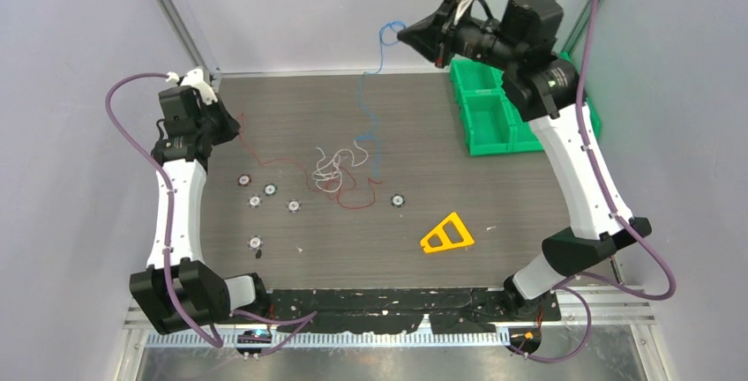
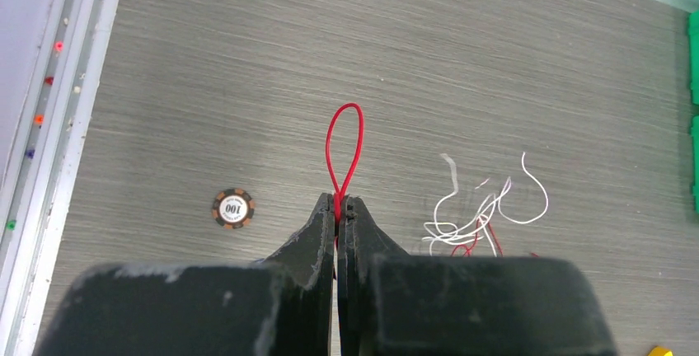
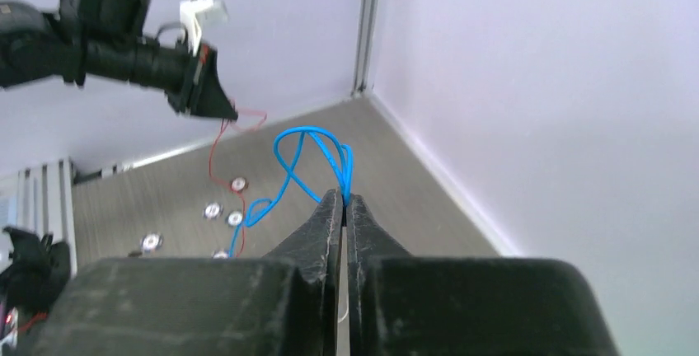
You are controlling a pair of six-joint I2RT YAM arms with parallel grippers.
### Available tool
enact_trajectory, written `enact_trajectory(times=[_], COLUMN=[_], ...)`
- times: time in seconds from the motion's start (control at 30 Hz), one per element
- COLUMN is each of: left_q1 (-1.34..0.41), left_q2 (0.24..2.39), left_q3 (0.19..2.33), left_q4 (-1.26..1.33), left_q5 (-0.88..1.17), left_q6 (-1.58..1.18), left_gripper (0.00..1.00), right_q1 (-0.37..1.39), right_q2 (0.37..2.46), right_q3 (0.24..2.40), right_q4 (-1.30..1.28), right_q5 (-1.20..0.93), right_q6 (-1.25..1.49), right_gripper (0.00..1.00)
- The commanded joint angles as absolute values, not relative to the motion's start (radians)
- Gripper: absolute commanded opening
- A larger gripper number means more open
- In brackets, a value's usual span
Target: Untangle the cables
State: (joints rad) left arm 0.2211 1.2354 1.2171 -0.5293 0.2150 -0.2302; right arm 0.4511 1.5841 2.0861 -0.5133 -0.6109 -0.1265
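Observation:
The cables lie tangled at mid-table: white loops (image 1: 331, 165) crossed by a red cable (image 1: 353, 206) and a blue cable (image 1: 364, 99). My left gripper (image 1: 236, 128) is shut on the red cable near the table's back left. In the left wrist view a red loop (image 2: 344, 150) sticks out past the gripper (image 2: 338, 202), and the white loops (image 2: 478, 208) lie to its right. My right gripper (image 1: 401, 35) is raised high at the back and is shut on the blue cable (image 3: 301, 146), which hangs from the gripper (image 3: 344, 199) down to the tangle.
Several poker chips (image 1: 294, 206) are scattered left of the tangle, one of them (image 2: 232, 208) close to my left gripper. A yellow triangle (image 1: 447, 235) lies front right. Green bins (image 1: 489, 112) stand at the back right under the right arm. Walls close the back and sides.

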Motion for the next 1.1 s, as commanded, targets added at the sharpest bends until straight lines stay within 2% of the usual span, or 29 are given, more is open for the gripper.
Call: enact_trajectory(times=[0.0,0.13,0.4,0.7,1.07], left_q1=[0.237,0.238,0.202,0.094,0.056], left_q2=[1.256,1.260,1.223,1.221,1.263], left_q3=[1.218,1.212,1.174,1.192,1.213], left_q4=[-0.503,-0.490,-0.401,-0.386,-0.387], left_q5=[0.201,0.276,0.591,0.615,0.599], left_q6=[-0.202,-0.208,-0.232,-0.216,-0.222], left_gripper=[0.00,0.00,0.04,0.03,0.02], right_q1=[0.404,0.338,0.113,-0.183,-0.355], right_q2=[1.575,1.547,1.509,1.576,1.706], right_q3=[2.131,2.141,2.051,2.004,1.920], right_q4=[-0.391,-0.366,-0.433,-0.463,-0.471], right_q5=[-0.571,-0.510,-0.470,-0.448,-0.466], right_q6=[-0.005,-0.003,0.049,0.029,-0.090], right_gripper=[0.05,0.06,0.05,0.05,0.05])
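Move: The right hand, holding the blue cable high up, has the green tray's middle about 20 cm ahead, 43 cm to its right and 46 cm below. The yellow cable lies 10 cm beyond that middle and 2 cm left of it; the white cable is level with this hand, some 16 cm left. From the left hand, which holds the red cable, the white cable lies straight right about 18 cm and 23 cm down, the orange-rimmed chip 8 cm left. Still pinching the blue cable, the right hand sweeps some 36 cm right and 14 cm forward towards the green tray, rising slightly at first, then sinking to finish about 10 cm lower, as it turns clockwise roughly 50 degrees and tips its fingers down. The left hand keeps the red cable and swings right towards the white cable, turning clockwise too. ##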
